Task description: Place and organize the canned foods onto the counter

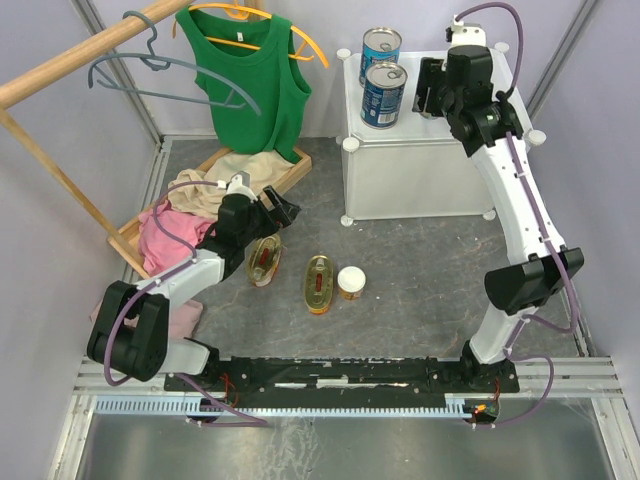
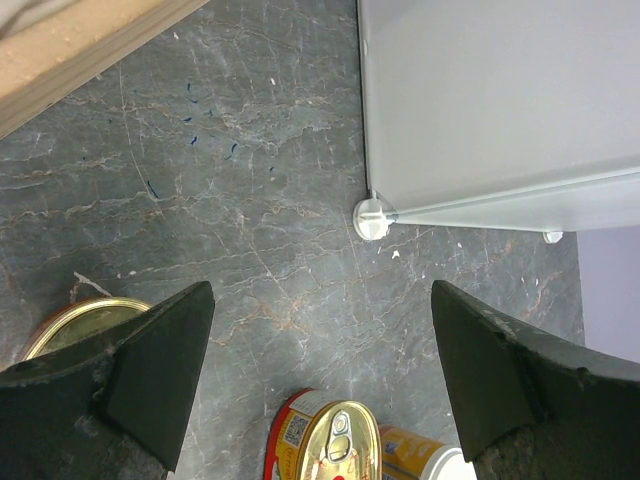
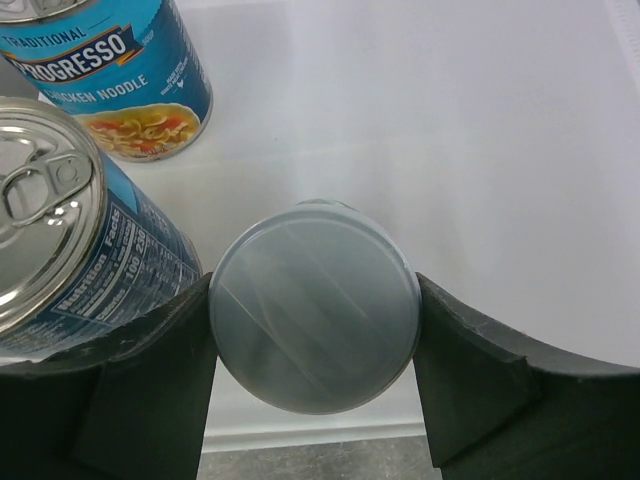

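Note:
My right gripper (image 3: 315, 287) is shut on a small white-lidded can (image 3: 315, 330), both fingers against its sides, above the middle of the counter's (image 3: 470, 140) top. Two tall blue-labelled cans (image 3: 110, 60) (image 3: 70, 230) stand just left of it, seen on the counter's (image 1: 440, 150) top as cans (image 1: 381, 48) (image 1: 384, 93) beside the right gripper (image 1: 432, 90). On the floor lie two flat oval tins (image 1: 263, 260) (image 1: 319, 283) and a small orange-labelled can (image 1: 351, 283). My left gripper (image 2: 320, 300) hangs open above the floor, an oval tin (image 2: 335, 440) below it and another (image 2: 85, 320) by its left finger.
A wooden tray (image 1: 290, 175) of clothes sits at the back left under a rail with a green top (image 1: 250, 70) on hangers. The counter's front corner connector (image 2: 371, 218) stands on the floor ahead of the left gripper. Grey walls close the sides.

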Controlling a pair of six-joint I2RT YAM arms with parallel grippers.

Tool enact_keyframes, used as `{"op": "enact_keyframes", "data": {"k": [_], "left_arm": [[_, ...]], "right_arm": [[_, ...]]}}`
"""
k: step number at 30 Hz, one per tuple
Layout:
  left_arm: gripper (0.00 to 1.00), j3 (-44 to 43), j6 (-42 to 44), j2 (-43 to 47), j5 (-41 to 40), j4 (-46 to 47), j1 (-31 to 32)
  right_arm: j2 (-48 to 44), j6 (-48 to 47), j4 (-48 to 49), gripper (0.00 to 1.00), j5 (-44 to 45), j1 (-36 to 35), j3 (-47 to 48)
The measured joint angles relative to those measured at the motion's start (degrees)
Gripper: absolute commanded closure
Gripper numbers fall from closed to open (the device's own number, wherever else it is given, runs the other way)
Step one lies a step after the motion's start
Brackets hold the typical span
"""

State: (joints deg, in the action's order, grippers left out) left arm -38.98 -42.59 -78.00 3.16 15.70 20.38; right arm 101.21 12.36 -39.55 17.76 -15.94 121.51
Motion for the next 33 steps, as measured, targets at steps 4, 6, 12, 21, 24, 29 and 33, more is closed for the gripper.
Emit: {"op": "enact_keyframes", "data": {"k": [4, 6, 12, 21, 24, 29, 33], "left_arm": [[0.05, -0.37, 0.0, 0.0, 0.0, -0.15, 0.0], [0.05, -0.52, 0.0, 0.0, 0.0, -0.2, 0.0], [0.05, -0.83, 0.0, 0.0, 0.0, -0.57, 0.0], [0.05, -1.57, 0.02, 0.0, 0.0, -1.03, 0.02], [0.05, -1.68, 0.0, 0.0, 0.0, -1.07, 0.02], [0.05, -1.68, 0.0, 0.0, 0.0, -1.22, 0.02], [0.05, -1.79, 0.02, 0.0, -0.02, -2.21, 0.11]], "right_arm": [[2.43, 0.44, -1.68, 0.97, -0.81, 0.44, 2.69], [3.58, 0.61, -2.36, 0.97, -1.11, 0.59, 3.82], [6.88, 1.29, -4.39, 0.97, -1.64, 1.11, 7.06], [11.3, 2.08, -6.97, 0.91, -2.78, 2.47, 13.6], [12.59, 2.45, -7.06, 0.86, -3.19, 2.89, 15.04], [13.14, 3.06, -6.64, 0.66, -4.0, 3.41, 15.32], [13.31, 3.52, -6.32, 0.5, -4.44, 3.69, 15.34]]}}
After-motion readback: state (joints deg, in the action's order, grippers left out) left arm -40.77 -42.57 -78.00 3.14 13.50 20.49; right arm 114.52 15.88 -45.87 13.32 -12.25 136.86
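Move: The right hand already holds the small can just above the counter; the free spot it is headed for lies about 5 cm ahead, 1 cm to the right and some 7 cm below. The near tall can stands roughly 8 cm to the hand's left and 2 cm ahead, the noodle can about 9 cm beyond that one, and the counter's front edge some 4 cm back and 7 cm below. From the idle left hand the spot is roughly 16 cm ahead, 30 cm right and 19 cm up. The right hand keeps its grip around the small can and carries it forward about 5 cm, sinking some 3 cm towards the counter top, with most of the drop in the first part, then easing almost level to a halt. It travels along the right side of the near tall can, away from the counter's front edge, while the fingers tip down about 5 degrees and stay closed on the can. ##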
